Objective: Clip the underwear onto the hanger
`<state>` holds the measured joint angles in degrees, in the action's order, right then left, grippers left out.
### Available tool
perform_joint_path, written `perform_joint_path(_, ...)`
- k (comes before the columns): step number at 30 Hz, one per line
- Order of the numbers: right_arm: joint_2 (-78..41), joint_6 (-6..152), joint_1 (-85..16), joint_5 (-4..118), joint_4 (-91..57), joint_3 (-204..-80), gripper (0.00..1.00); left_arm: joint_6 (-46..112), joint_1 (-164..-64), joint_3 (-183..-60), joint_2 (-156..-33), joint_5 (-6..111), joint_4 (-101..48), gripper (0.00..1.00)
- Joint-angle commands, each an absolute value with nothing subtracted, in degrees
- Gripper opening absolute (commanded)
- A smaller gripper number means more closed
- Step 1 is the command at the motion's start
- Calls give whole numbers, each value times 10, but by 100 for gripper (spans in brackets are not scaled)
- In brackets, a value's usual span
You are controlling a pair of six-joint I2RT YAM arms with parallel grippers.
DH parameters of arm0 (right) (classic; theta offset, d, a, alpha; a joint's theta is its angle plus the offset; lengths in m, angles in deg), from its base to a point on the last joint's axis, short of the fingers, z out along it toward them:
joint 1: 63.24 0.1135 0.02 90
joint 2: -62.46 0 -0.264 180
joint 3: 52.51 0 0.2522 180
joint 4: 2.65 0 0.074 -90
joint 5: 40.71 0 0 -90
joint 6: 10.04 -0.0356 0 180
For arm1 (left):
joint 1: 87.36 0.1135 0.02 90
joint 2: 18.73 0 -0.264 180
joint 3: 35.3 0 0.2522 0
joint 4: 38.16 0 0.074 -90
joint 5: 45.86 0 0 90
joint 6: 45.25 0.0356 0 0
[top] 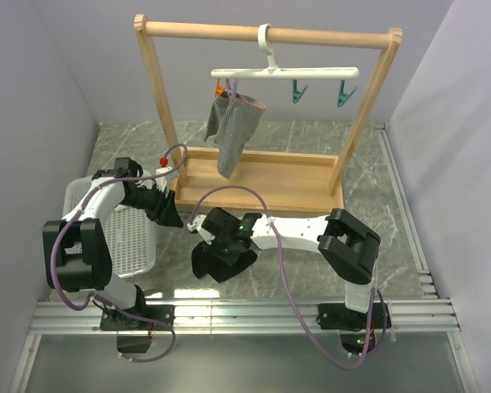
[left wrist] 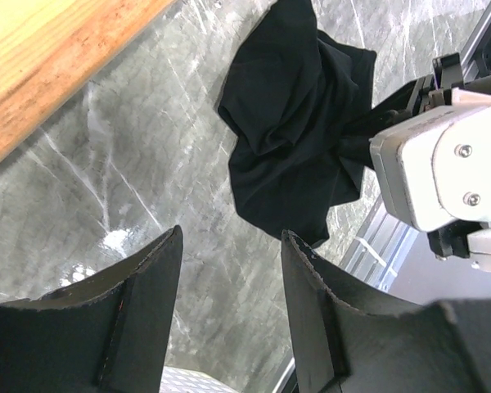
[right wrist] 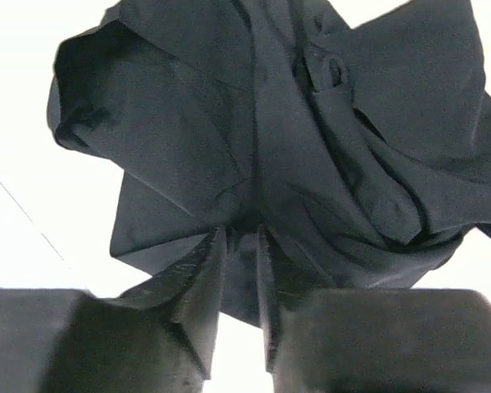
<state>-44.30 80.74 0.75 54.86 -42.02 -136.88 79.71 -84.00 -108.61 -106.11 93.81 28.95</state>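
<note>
The black underwear [right wrist: 254,131] lies bunched on the marble table, low in the middle of the top view [top: 209,264], and also shows in the left wrist view [left wrist: 295,139]. My right gripper [right wrist: 239,239] is shut on a fold of it, seen from above [top: 221,246]. My left gripper [left wrist: 229,246] is open and empty, a short way left of the underwear [top: 173,214]. The white hanger [top: 284,72] hangs by its hook on the wooden rack's top rail, with teal clips [top: 299,93] free and an orange clip [top: 221,85] beside a grey striped garment [top: 233,123].
The wooden frame rack [top: 262,176] stands across the back of the table; its base edge shows in the left wrist view [left wrist: 57,74]. A white slatted basket [top: 131,237] sits at the left under my left arm. An aluminium rail [top: 245,311] runs along the near edge.
</note>
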Motion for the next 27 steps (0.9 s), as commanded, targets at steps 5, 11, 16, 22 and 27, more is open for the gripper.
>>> perform_joint_path(5,-428,801,-7,530,-430,-1390,0,823,-838,-1084,-1047,943,301,56)
perform_joint_path(11,-349,801,-24,547,-435,-1370,0,885,-857,-1077,-1043,921,352,54)
perform_joint_path(16,-293,801,-30,554,-429,-1328,0,915,-908,-1052,-1036,884,372,49)
perform_joint_path(22,-272,801,-37,562,-432,-1308,0,886,-960,-1022,-1033,840,333,52)
perform_joint_path(27,-263,784,-37,597,-419,-1290,1,878,-975,-1012,-1041,827,325,55)
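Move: The black underwear lies bunched on the table directly beneath the right fingertips, its middle only about 1 cm under them and neither ahead nor to a side. From the left hand its middle is some 10 cm back, 11 cm to the right and 9 cm down. The white basket's middle sits about 22 cm left of the left hand, 2 cm back and 7 cm lower; the wooden rack base is centred roughly 22 cm ahead and 9 cm right of the right hand, about level with it. Shut the right fingers fully at the black underwear, then raise them about 7 cm off it while easing some 3 cm to the right, and let them settle a touch lower at the end, still shut. Meanwhile bring the left gripper back about 7 cm and down 4 towards the underwear's left corner, drifting slightly right and turning nearly 20 degrees clockwise, its fingers staying half open. ##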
